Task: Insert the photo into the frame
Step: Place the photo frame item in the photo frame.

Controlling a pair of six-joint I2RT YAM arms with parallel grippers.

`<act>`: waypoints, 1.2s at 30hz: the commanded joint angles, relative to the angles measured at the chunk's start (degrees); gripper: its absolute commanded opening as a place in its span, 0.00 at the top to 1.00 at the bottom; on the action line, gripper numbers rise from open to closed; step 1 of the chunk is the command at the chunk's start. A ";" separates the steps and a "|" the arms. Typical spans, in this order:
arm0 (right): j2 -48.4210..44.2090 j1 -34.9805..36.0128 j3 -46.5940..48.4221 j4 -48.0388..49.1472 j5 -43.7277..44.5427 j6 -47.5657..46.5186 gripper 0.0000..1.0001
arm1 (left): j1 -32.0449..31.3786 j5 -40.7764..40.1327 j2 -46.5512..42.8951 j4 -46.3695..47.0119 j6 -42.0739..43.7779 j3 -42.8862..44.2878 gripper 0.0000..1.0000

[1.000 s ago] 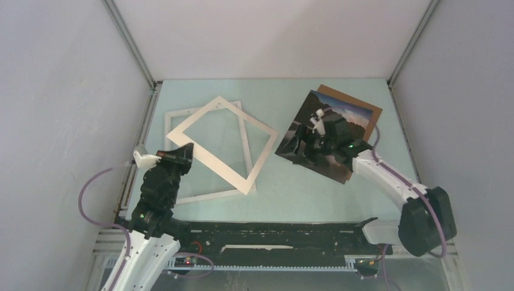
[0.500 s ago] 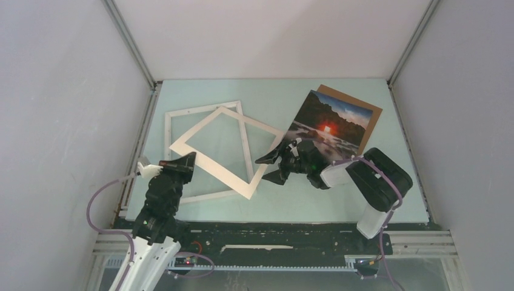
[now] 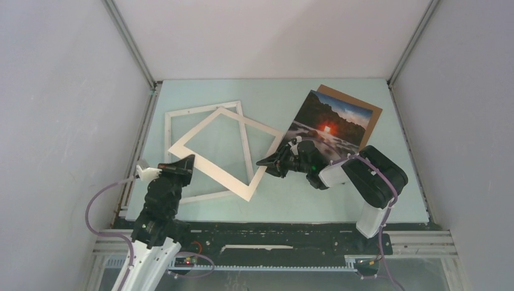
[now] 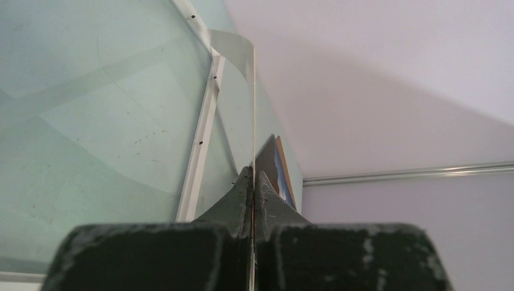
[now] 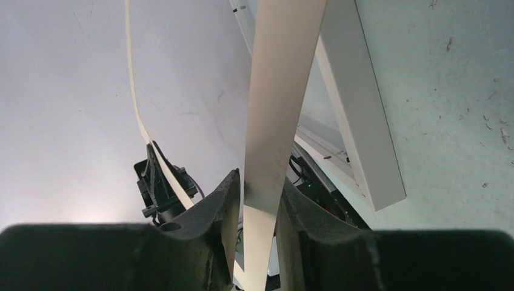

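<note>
The photo point(image 3: 330, 124), a dark landscape with a red-orange glow, lies flat at the back right on a brown backing board point(image 3: 363, 104). The thin white frame point(image 3: 194, 109) lies flat at the left. A wide white mat board point(image 3: 212, 170) hangs tilted over the frame. My left gripper point(image 3: 189, 159) is shut on the mat's left corner; its own view shows the mat point(image 4: 253, 109) edge-on between its pressed jaws point(image 4: 253, 173). My right gripper point(image 3: 263, 162) straddles the mat's right side, about midway along. In its view the mat point(image 5: 282, 91) passes between narrowed jaws point(image 5: 257, 182), and a slit shows beside it.
Grey walls close in the table on three sides, with metal rails along their feet. A black bar runs along the near edge between the arm bases. In the right wrist view, the frame's rim point(image 5: 357, 121) lies just under the raised mat.
The right arm has left the photo and swung left to the middle of the mat's right side. Its jaws have narrowed round the mat. The left gripper has drawn slightly nearer, still holding the mat.
</note>
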 commanded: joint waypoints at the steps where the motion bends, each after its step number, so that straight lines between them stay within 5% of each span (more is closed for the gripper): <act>1: -2.70 0.08 0.85 0.52 0.03 -1.90 0.65 | 0.38 -1.28 -1.52 1.07 0.40 -1.88 1.00; 4: -3.50 0.14 0.87 0.26 0.97 -2.86 0.73 | 0.39 -0.89 -1.96 0.51 0.78 -1.70 1.00; 6: -3.30 -0.19 1.60 0.91 0.44 -3.78 0.92 | 0.39 -0.68 -2.14 -0.96 1.44 -0.88 0.99; 8: -3.03 -0.33 2.50 -0.19 0.39 -6.38 1.00 | 0.39 -2.01 -1.39 -6.53 2.17 1.62 0.77; 11: -1.31 -0.64 7.12 -5.54 -1.19 -14.21 1.00 | 0.37 -5.09 1.77 -19.35 3.41 7.55 0.29; 14: 1.94 -1.26 12.62 -9.42 -5.28 -20.83 1.00 | 0.39 -8.57 5.50 -29.36 5.80 13.93 0.12; 21: 6.56 -2.73 24.31 -24.71 -12.24 -37.82 1.00 | 0.39 -16.70 7.94 -45.83 7.92 23.66 0.07; 36: 21.32 -3.33 51.52 -48.61 -18.41 -54.76 1.00 | 0.39 -13.54 13.44 -37.50 23.03 33.15 0.06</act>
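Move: The right fingers stand part-open around the right side of the white mat, whose middle is about 10 cm to their left, 4 ahead and a little above. The frame's middle lies roughly 17 cm left, 3 ahead and 8 below, the photo some 21 cm right and 8 ahead. The left hand, higher up, still pinches the mat's left corner; the mat's middle is about 12 cm to its right, 3 ahead and 6 below, the frame's middle 4 right, 3 ahead and 19 below. The right fingers shut on the mat's right side, then carry it about 9 cm forward and 5 cm left to the frame's right rail, rising a couple of centimetres and sinking back, while the wrist tilts and turns some 25 degrees counter-clockwise. The left fingers open wide and let go of the mat's corner, dip about 4 cm, draw back and left, rolling left side up, and end by rising. ##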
